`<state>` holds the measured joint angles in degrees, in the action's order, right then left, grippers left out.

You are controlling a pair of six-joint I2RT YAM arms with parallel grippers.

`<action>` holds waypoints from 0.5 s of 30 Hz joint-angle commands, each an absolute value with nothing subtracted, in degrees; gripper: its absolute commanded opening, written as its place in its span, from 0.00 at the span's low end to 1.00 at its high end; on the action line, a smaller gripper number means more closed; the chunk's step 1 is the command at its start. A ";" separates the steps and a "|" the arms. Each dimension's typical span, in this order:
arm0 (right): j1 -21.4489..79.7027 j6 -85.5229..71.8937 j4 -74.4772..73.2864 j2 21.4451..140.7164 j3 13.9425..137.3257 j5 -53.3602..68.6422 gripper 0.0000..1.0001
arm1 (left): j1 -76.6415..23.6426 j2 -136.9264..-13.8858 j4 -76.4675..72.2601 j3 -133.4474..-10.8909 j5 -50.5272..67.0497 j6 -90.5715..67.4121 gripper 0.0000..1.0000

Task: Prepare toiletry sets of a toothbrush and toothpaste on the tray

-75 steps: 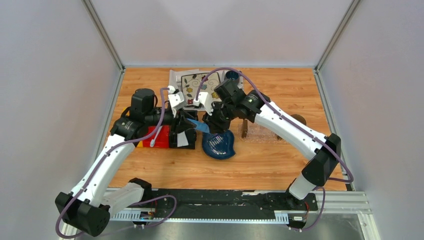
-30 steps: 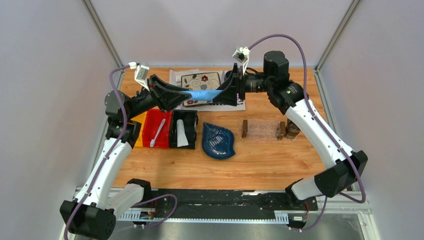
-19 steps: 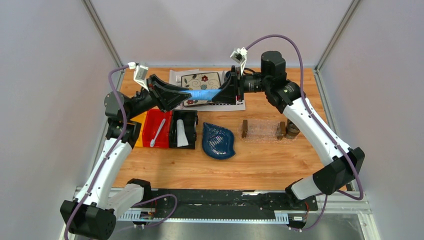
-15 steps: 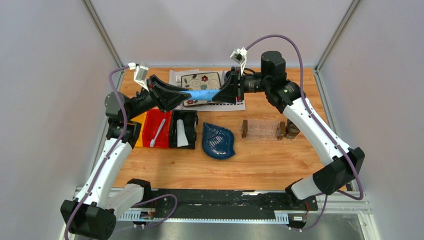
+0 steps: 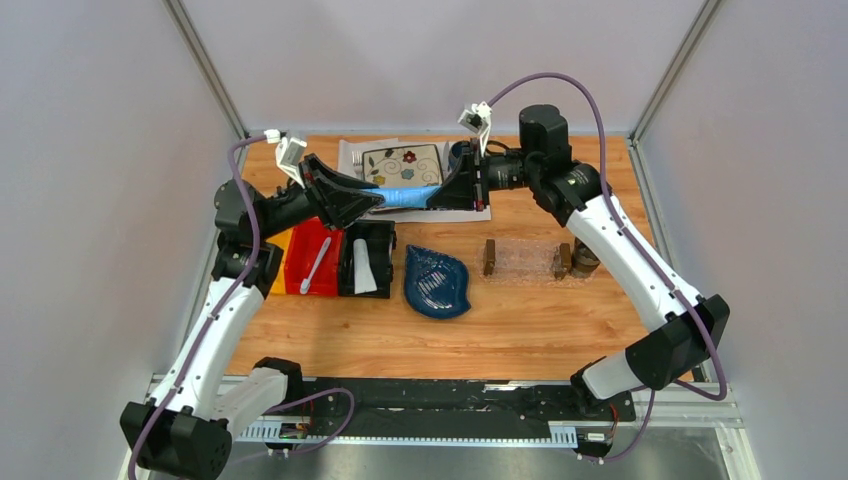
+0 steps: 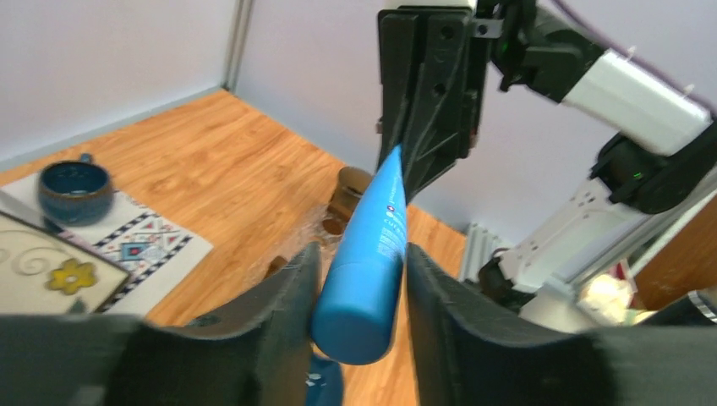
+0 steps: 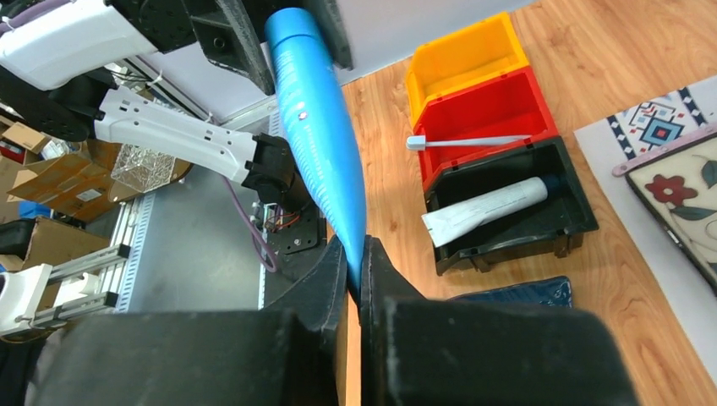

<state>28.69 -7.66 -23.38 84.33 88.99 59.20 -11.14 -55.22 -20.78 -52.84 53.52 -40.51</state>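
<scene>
A light blue toothpaste point(image 5: 405, 195) tube hangs level in the air above the back of the table, between both grippers. My left gripper point(image 5: 372, 198) has its fingers against the cap end point(image 6: 372, 254). My right gripper point(image 7: 355, 245) is shut on the tube's flat tail point(image 7: 317, 127). The pale toothbrush point(image 5: 315, 265) lies in the red bin point(image 7: 499, 106). A white-grey toothpaste point(image 5: 362, 275) tube lies in the black bin point(image 7: 541, 228). The clear tray point(image 5: 525, 258), a brown block at each end, sits right of centre with nothing in it.
A dark blue leaf-shaped dish point(image 5: 437, 282) lies between the bins and the tray. A yellow bin point(image 7: 461, 55) stands left of the red one. A flowered plate on a mat point(image 5: 400, 165) and a blue mug point(image 6: 74, 184) sit at the back. A brown cup point(image 5: 585, 262) stands by the tray's right end.
Both grippers lifted the blue tube higher in the air. In the last second the right jaws closed on its tail, and the left wrist shifted slightly right.
</scene>
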 commanded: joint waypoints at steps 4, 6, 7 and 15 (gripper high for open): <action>29.26 1.39 -35.23 84.11 94.39 53.97 0.00 | -10.99 -55.02 -4.41 -61.60 54.22 -22.27 0.66; 29.53 5.52 -40.40 84.46 95.53 51.86 0.00 | -10.99 -55.72 1.11 -64.14 55.02 -19.00 0.69; 29.97 6.93 -42.00 84.81 96.49 50.38 0.00 | -10.99 -55.98 2.97 -64.94 55.80 -15.85 0.70; 33.83 17.39 -54.04 85.43 100.37 40.44 0.00 | -15.11 -60.11 34.38 -75.04 56.79 11.74 0.73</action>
<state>31.51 9.78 -47.48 85.30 96.55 46.44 -12.08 -58.11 11.84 -69.08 56.53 -9.19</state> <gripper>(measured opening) 0.032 0.735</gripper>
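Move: The right hand pinches the toothpaste's flat end. The tray lies some 24 cm to its right and 5 cm farther out, about 36 cm below; the blue dish is nearly straight beneath. The black box stands 18 cm left and 5 cm ahead of this hand, the brown cup 40 cm right and 4 cm ahead. From the left hand, still around the cap, the tray is about 37 cm right, 5 cm ahead and 38 cm below. The left fingers let go of the blue toothpaste's cap end, opening wide while that hand stays within about a centimetre and rolls some 20 degrees, its fingertips dipping to level. The right hand keeps its pinch on the flat end and sinks about 3.5 cm, easing 2 cm right towards the tray and tipping its fingers down some 15 degrees. ##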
